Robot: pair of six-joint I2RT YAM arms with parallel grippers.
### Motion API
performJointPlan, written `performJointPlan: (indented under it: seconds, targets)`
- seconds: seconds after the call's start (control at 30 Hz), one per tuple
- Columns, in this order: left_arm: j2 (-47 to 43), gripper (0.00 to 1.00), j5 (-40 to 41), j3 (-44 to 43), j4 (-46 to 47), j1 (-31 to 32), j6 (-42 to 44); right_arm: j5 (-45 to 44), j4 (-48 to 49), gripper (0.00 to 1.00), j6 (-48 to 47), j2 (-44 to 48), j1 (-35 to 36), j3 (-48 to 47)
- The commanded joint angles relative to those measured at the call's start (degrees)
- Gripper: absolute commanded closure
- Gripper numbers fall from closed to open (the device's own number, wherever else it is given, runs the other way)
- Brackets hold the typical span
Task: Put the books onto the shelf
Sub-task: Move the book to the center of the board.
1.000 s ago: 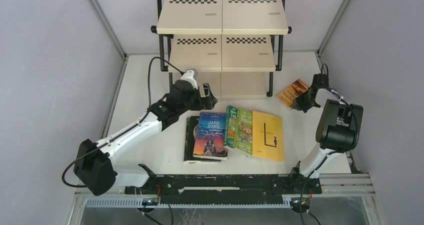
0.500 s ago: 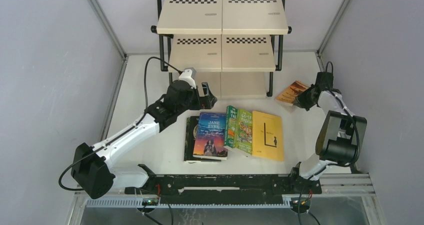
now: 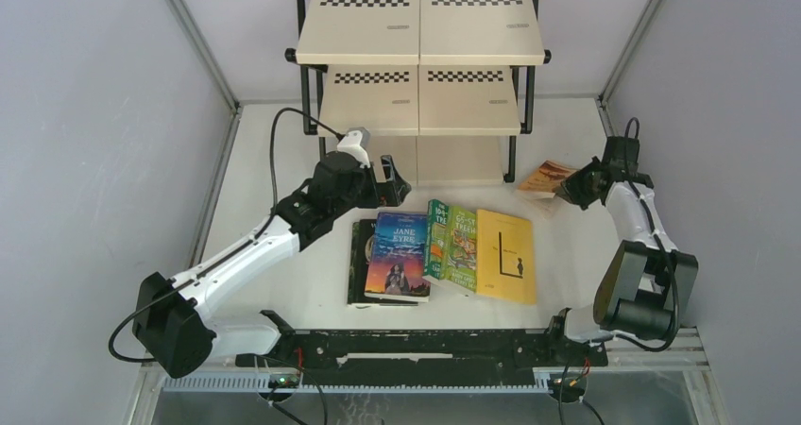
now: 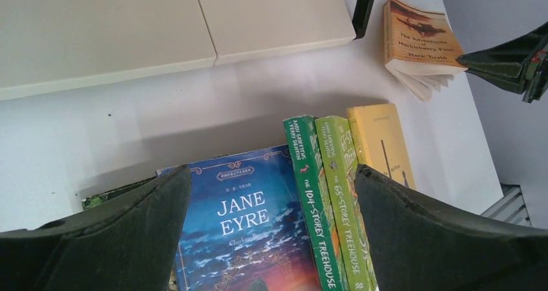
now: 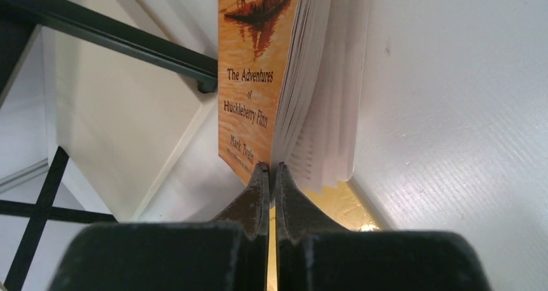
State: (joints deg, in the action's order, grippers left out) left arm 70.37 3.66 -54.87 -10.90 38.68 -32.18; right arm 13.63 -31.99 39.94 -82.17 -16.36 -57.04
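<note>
My right gripper point(image 5: 270, 169) is shut on the front cover edge of the small orange book point(image 5: 255, 64), whose pages fan open beside the shelf's right leg; in the top view the orange book point(image 3: 546, 178) lies right of the shelf point(image 3: 420, 28). My left gripper point(image 4: 271, 187) hangs open above the top edge of the blue Jane Eyre point(image 4: 245, 233), holding nothing. Right of it lie two green books point(image 4: 329, 200) and the yellow book point(image 4: 381, 142). A black book point(image 3: 357, 255) lies under Jane Eyre.
The shelf's black frame leg point(image 5: 129, 42) stands just left of the orange book. Grey walls close in the white table point(image 3: 274, 161) on both sides. The black rail point(image 3: 416, 345) with the arm bases runs along the near edge.
The right gripper has moved up almost in place, raising the orange book's cover so the pages fan open. The left gripper has barely moved.
</note>
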Motion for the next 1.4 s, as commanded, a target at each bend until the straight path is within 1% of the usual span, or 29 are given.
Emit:
performJointPlan:
  seconds: [0.0,0.23,0.4,0.7,1.07,1.1,1.37]
  targets:
    - [-1.47,0.0,-1.93,-0.53,0.89,0.57,-1.11,2.42,0.24,1.0,0.9,4.69,-0.16,0.01]
    - [-0.31,0.0,-3.22,-1.2,0.93,0.83,-1.84,3.66,-1.2,1.0,1.66,8.99,1.14,1.64]
    - [0.89,0.0,-6.59,-1.3,1.54,0.91,-3.06,4.1,-2.0,1.0,2.81,12.28,3.28,2.98]
    - [3.5,0.0,-12.4,-1.34,4.25,1.09,-7.89,4.59,-2.02,1.0,6.45,17.46,8.86,5.88]
    - [6.26,0.0,-15.86,-1.65,6.92,1.41,-12.89,3.12,-2.79,1.0,9.79,21.66,16.17,7.38]
    - [6.52,0.0,-16.12,-1.77,7.2,1.56,-13.23,2.81,-2.81,1.0,10.11,21.82,18.24,7.5]
    - [7.27,0.0,-17.68,-2.01,7.99,2.19,-15.68,0.36,-1.4,1.0,14.19,22.58,27.35,8.17]
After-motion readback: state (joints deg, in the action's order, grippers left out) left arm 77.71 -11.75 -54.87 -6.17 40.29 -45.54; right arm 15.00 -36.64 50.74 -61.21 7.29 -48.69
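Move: The Huckleberry Finn book, already pinched by a corner, hangs with its middle some 5 cm left and 4 ahead of the right hand. Its goal, around the green treehouse books, is 26 cm left, 10 back and 7 below; the yellow book lies 11 left, 12 back, the shelf leg's foot 10 left, 9 ahead. From the left hand, the held book is about 37 cm right, 7 ahead and 11 lower. Huckleberry Finn, already clear of the table, is carried by the right hand's steady pinch about 14 cm left towards the green treehouse books, some 7 cm back and 5 up, turning roughly 15 degrees counter-clockwise. The left hand, fingers wide open, comes about 6 cm right to meet it, drawing back and sinking slightly while tipping down. ##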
